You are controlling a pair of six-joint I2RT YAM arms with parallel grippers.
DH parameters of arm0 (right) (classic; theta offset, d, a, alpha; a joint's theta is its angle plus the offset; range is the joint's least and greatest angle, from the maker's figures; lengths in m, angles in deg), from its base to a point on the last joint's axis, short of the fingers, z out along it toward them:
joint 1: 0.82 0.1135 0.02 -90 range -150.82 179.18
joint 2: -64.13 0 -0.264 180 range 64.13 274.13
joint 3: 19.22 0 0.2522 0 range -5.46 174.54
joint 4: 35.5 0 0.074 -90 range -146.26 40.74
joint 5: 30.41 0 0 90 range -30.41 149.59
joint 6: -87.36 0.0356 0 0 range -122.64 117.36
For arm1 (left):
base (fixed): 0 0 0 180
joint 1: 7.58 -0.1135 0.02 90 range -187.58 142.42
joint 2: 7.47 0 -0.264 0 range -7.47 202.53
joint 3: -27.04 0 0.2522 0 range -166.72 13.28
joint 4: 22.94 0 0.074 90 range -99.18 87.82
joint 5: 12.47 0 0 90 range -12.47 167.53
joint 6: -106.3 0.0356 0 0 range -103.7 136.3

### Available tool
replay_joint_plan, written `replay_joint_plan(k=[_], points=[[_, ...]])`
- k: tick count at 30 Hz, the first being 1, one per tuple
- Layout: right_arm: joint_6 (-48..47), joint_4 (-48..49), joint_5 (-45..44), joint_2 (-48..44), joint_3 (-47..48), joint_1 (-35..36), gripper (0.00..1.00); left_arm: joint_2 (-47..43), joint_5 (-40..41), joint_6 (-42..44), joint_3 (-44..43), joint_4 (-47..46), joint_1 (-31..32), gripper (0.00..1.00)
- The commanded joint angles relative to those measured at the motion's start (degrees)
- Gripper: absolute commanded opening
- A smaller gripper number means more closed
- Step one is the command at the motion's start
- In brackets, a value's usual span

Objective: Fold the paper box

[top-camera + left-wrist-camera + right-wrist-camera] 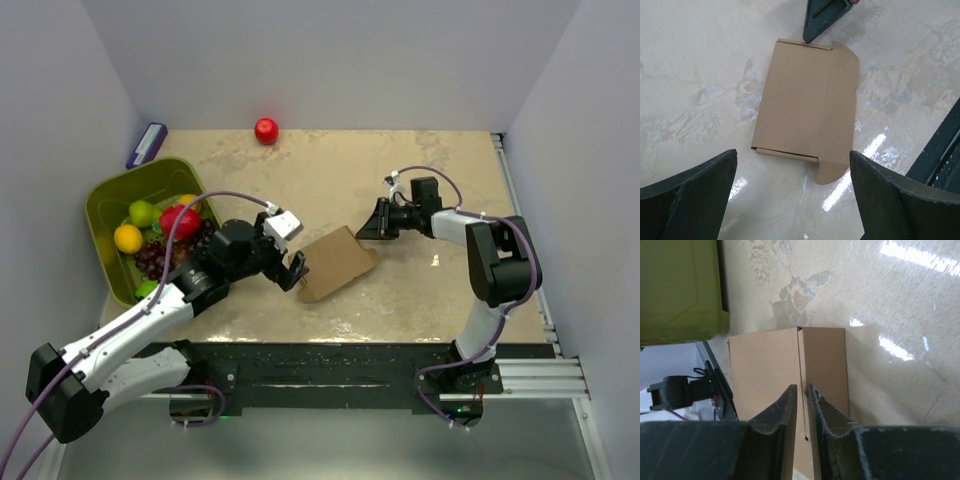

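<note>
The paper box (335, 262) is a flat brown carton lying on the marbled table between the two arms. In the left wrist view the paper box (807, 105) shows a rounded tab at each end of its right side. My left gripper (297, 270) sits at the box's near-left end, jaws wide open and empty; the same left gripper (792, 152) frames that end. My right gripper (362, 232) points at the far-right corner. In its own view the right gripper (801, 386) hovers over the box's seam (798, 355), jaws almost together, nothing visibly pinched.
An olive-green bin (110, 200) of fruit stands at the left, close to my left arm. A red apple (266, 131) and a purple block (147, 144) lie at the back. The table's black front rail (350, 360) runs just below the box.
</note>
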Motion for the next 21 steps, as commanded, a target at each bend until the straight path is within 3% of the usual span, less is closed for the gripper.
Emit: replay_joint_plan(k=[1,5,7,8,9,12,15,21], points=[[-0.34,-8.92,-1.33,-2.94,1.10,-0.11,0.18,-2.15,-0.29,9.51,-2.08,0.25,6.79,0.97],[-4.63,-13.41,-6.68,-4.78,1.11,0.07,0.18,-3.12,8.49,9.34,-0.59,0.08,7.69,0.97],[-6.31,-13.86,-8.10,-7.41,-0.20,0.77,0.23,-4.25,8.69,8.64,0.29,-0.62,7.69,0.97],[-6.93,-12.99,-8.54,-8.90,-0.91,1.73,0.29,-4.52,7.90,8.55,0.73,-1.06,7.69,0.97],[-7.54,-12.81,-10.37,-11.09,-1.44,2.35,0.44,-4.79,7.81,8.20,1.69,-1.67,7.69,0.98],[-10.09,-11.58,-12.06,-13.05,-2.49,3.76,0.71,-3.48,7.28,7.41,1.27,-1.68,7.69,0.98],[-11.41,-8.33,-11.00,-11.22,-2.76,3.94,0.83,-1.72,7.46,6.53,0.56,-0.36,7.69,0.98],[-15.62,-6.47,-9.24,-3.48,1.27,6.65,0.86,-1.98,5.87,5.65,1.35,-1.15,7.78,0.98]])
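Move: The paper box lies lid up under the right hand's nearly shut fingers: its right end edge is about 2 cm back and 2 cm below, its middle roughly 5 cm back, 6 cm left and 4 cm lower. The rounded tab of its unfolded front flap juts out about 4 cm back, 2 cm right and 3 cm below that hand. From the wide-open left hand the box's middle is some 8 cm ahead, 9 cm right and 15 cm below. Along the box's right end, the right hand slides back about 2.5 cm towards the front flap's tab, dipping slightly, then hops up some 2.5 cm and sinks again to its starting height. It opens wide from nearly shut and tips its fingers about 10 degrees steeper, one finger ending above the lid and the other outside the end. The left hand eases back about 2 cm, still open. ##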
